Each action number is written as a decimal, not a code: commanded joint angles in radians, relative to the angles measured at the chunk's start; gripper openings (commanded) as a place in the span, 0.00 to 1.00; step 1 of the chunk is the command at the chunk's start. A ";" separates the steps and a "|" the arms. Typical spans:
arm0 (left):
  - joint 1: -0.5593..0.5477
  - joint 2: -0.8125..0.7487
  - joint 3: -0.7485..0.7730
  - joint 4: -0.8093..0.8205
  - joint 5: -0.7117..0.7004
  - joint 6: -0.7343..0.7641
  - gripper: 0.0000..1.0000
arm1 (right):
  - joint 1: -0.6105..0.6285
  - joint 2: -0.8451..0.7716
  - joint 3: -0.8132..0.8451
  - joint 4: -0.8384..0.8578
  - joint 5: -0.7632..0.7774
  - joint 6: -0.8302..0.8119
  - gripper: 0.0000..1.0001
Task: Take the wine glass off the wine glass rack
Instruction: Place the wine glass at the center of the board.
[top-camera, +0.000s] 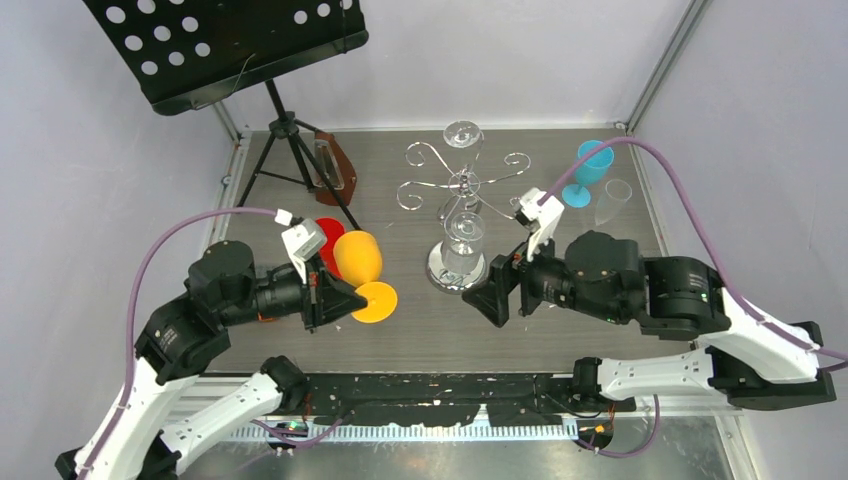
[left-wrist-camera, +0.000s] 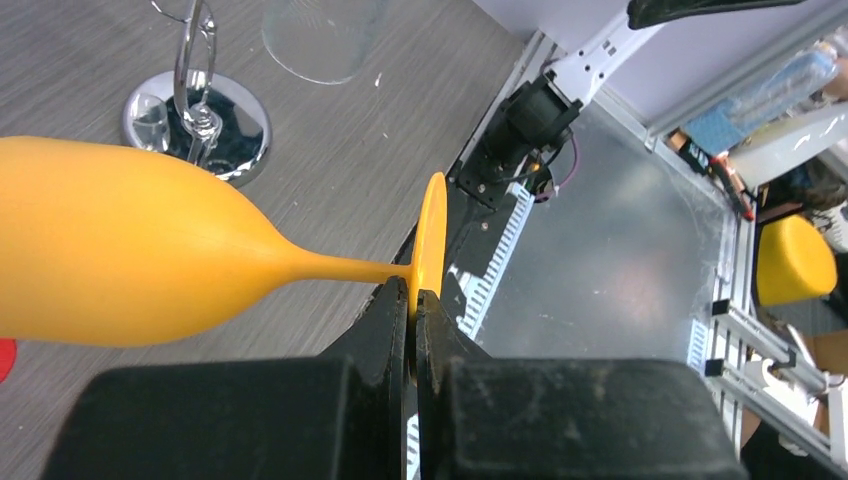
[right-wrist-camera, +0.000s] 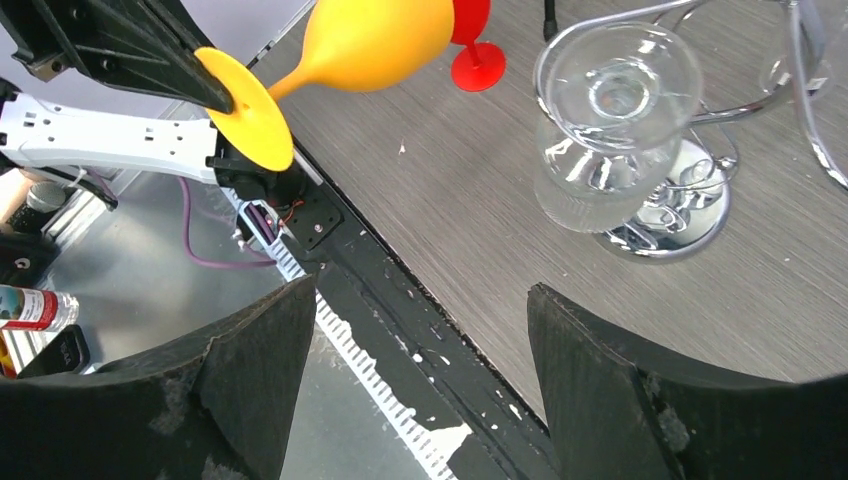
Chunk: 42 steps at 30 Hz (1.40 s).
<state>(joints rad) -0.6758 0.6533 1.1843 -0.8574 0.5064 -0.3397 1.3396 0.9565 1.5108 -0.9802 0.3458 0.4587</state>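
The chrome wine glass rack (top-camera: 462, 184) stands mid-table on its round mirror base (left-wrist-camera: 197, 125). A clear wine glass (top-camera: 464, 236) hangs upside down from a near arm, also seen as the clear wine glass (right-wrist-camera: 612, 120) in the right wrist view. Another clear glass (top-camera: 462, 134) hangs at the far side. My left gripper (top-camera: 352, 300) is shut on the foot (left-wrist-camera: 432, 238) of an orange wine glass (left-wrist-camera: 120, 245), held sideways left of the rack and apart from it. My right gripper (top-camera: 490, 292) stands open and empty just right of the rack's base, its fingers (right-wrist-camera: 250, 370) wide apart.
A red glass (top-camera: 325, 240) stands behind the orange one. A blue glass (top-camera: 590, 168) and a clear glass (top-camera: 612, 202) stand at the back right. A black music stand (top-camera: 285, 125) on a tripod occupies the back left. The table's near edge (right-wrist-camera: 400, 290) lies below the right gripper.
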 joint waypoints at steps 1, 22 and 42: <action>-0.100 -0.002 -0.013 0.025 -0.118 0.079 0.00 | 0.003 0.050 0.045 0.056 -0.025 0.015 0.84; -0.583 -0.001 -0.079 0.064 -0.683 0.258 0.00 | -0.104 0.294 0.097 0.252 -0.228 0.131 0.84; -1.023 0.065 -0.099 0.069 -1.263 0.280 0.00 | -0.131 0.513 0.122 0.313 -0.332 0.154 0.80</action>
<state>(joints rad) -1.6474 0.7002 1.0706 -0.8410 -0.6209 -0.0662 1.2133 1.4525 1.5974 -0.7174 0.0277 0.5991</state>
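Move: The left gripper holds the yellow wine glass by its foot, the glass's middle about 5 cm ahead, 1 cm left and 4 cm below; the open right gripper is some 19 cm to its right, level fore and aft, 3 cm higher. The red wine glass stands about 17 cm ahead, 7 cm left and 26 cm below the left hand. From the right hand, the yellow glass is 5 cm ahead, 19 cm left, 6 cm below; the clear glass on the rack is 14 cm ahead, 4 cm left, 12 cm below. Sweep the open right gripper left about 16 cm, sinking more steeply near the end and easing slightly forward, until its spread fingers straddle the yellow glass's stem just beyond the foot. Meanwhile keep the left grip on the foot, lower that hand 5 cm and roll its wrist some 40 degrees so the bowl, ahead of the hand, tips upward. Don't close the right fingers yet. ##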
